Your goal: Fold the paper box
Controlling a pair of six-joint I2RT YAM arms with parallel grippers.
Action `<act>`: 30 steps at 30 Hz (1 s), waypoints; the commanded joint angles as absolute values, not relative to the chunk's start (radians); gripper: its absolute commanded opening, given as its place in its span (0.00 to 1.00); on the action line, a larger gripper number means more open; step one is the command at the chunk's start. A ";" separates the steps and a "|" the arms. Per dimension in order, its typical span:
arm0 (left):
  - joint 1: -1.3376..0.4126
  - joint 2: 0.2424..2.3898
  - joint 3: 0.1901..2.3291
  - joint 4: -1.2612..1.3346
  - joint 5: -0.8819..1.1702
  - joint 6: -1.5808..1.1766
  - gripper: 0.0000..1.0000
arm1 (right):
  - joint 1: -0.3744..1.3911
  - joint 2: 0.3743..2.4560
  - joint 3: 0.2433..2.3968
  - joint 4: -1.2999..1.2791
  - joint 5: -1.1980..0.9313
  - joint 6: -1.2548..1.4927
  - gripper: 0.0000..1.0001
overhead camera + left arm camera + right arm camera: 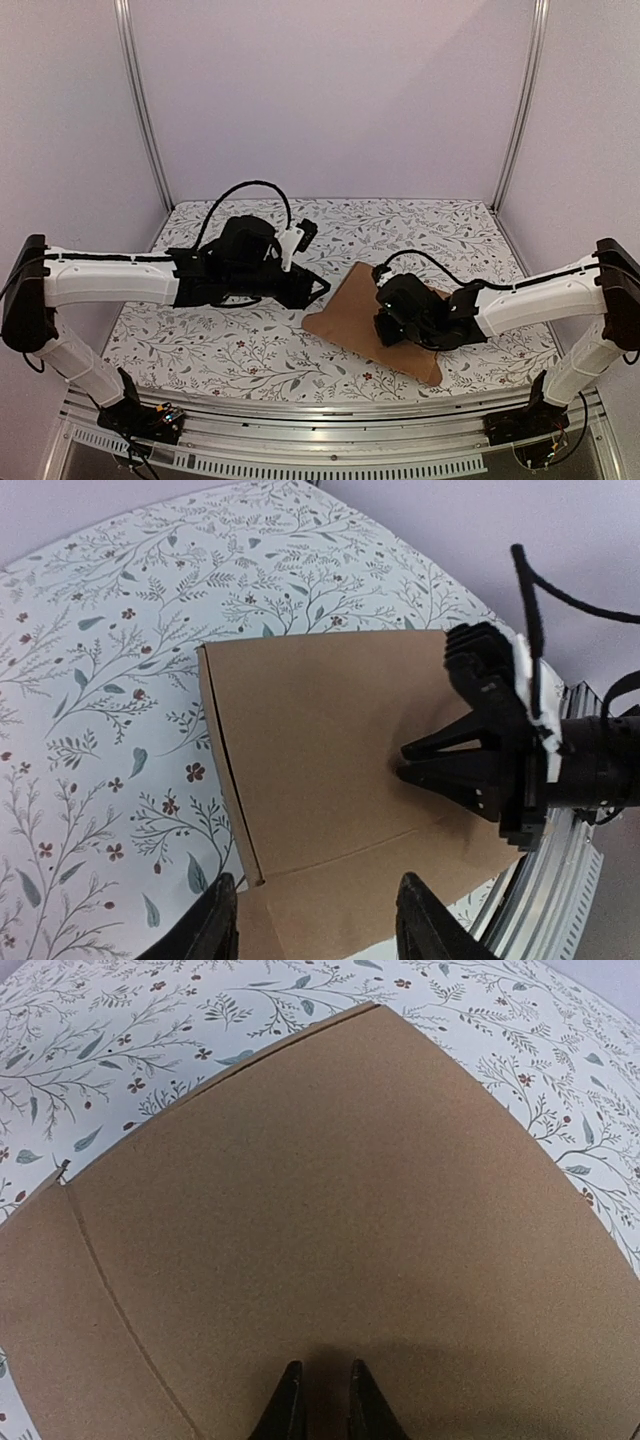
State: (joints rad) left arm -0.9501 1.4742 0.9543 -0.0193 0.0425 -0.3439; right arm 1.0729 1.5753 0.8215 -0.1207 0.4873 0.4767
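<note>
The paper box (348, 300) is a flat brown cardboard sheet with crease lines, lying on the floral tabletop right of centre. My left gripper (316, 920) hovers open over its near-left part, one finger (218, 912) by a slit at the sheet's edge and the other (420, 912) over the cardboard. In the top view it (318, 288) sits at the sheet's left corner. My right gripper (320, 1390) points down at the middle of the sheet (330, 1180), its fingers almost together with nothing between them. In the left wrist view its tips (403, 762) hover a little above the cardboard (310, 730).
The floral table cover (230, 340) lies under everything. White walls with metal posts (140, 100) close in the left, back and right. A metal rail (330, 440) runs along the near edge, close to the sheet's lower right corner.
</note>
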 commanded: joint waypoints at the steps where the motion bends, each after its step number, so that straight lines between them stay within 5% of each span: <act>1: -0.891 1.590 1.017 0.037 0.137 -0.362 0.52 | 1.073 1.454 0.793 -0.229 0.504 0.485 0.28; 6: -0.843 1.700 1.070 0.042 0.138 -0.379 0.57 | 1.073 1.289 0.766 -0.328 0.539 0.496 0.53; 10: -0.824 1.787 1.121 0.026 0.169 -0.384 0.66 | 1.071 1.158 0.729 -0.423 0.591 0.522 0.97; 18: -0.777 1.906 1.189 0.014 0.252 -0.434 0.87 | 1.062 0.989 0.655 -0.573 0.635 0.673 0.99; 30: -0.729 2.042 1.237 0.047 0.438 -0.518 0.84 | 0.884 0.976 0.501 -0.473 0.355 0.915 0.99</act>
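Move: The box's left side edge is about 9 cm ahead of my left hand, 4 cm to its right and 14 cm below; the lid's middle lies some 5 cm ahead and 16 cm right of that hand. My right hand is down on the lid, the lid's middle about 3 cm ahead and 1 cm right. From it the box's right side edge is some 15 cm to the right and level, and the front flap 5 cm back and 1 cm left. I lift my nearly closed right fingers off the lid, open them wide and arc them about 15 cm to the right, some 8 cm up and then back down over the box's right side edge, turning clockwise. Meanwhile my left hand sinks roughly 13 cm and reaches forward to the left edge, tipping down and spreading its half-open fingers wider, to come in astride that edge. ##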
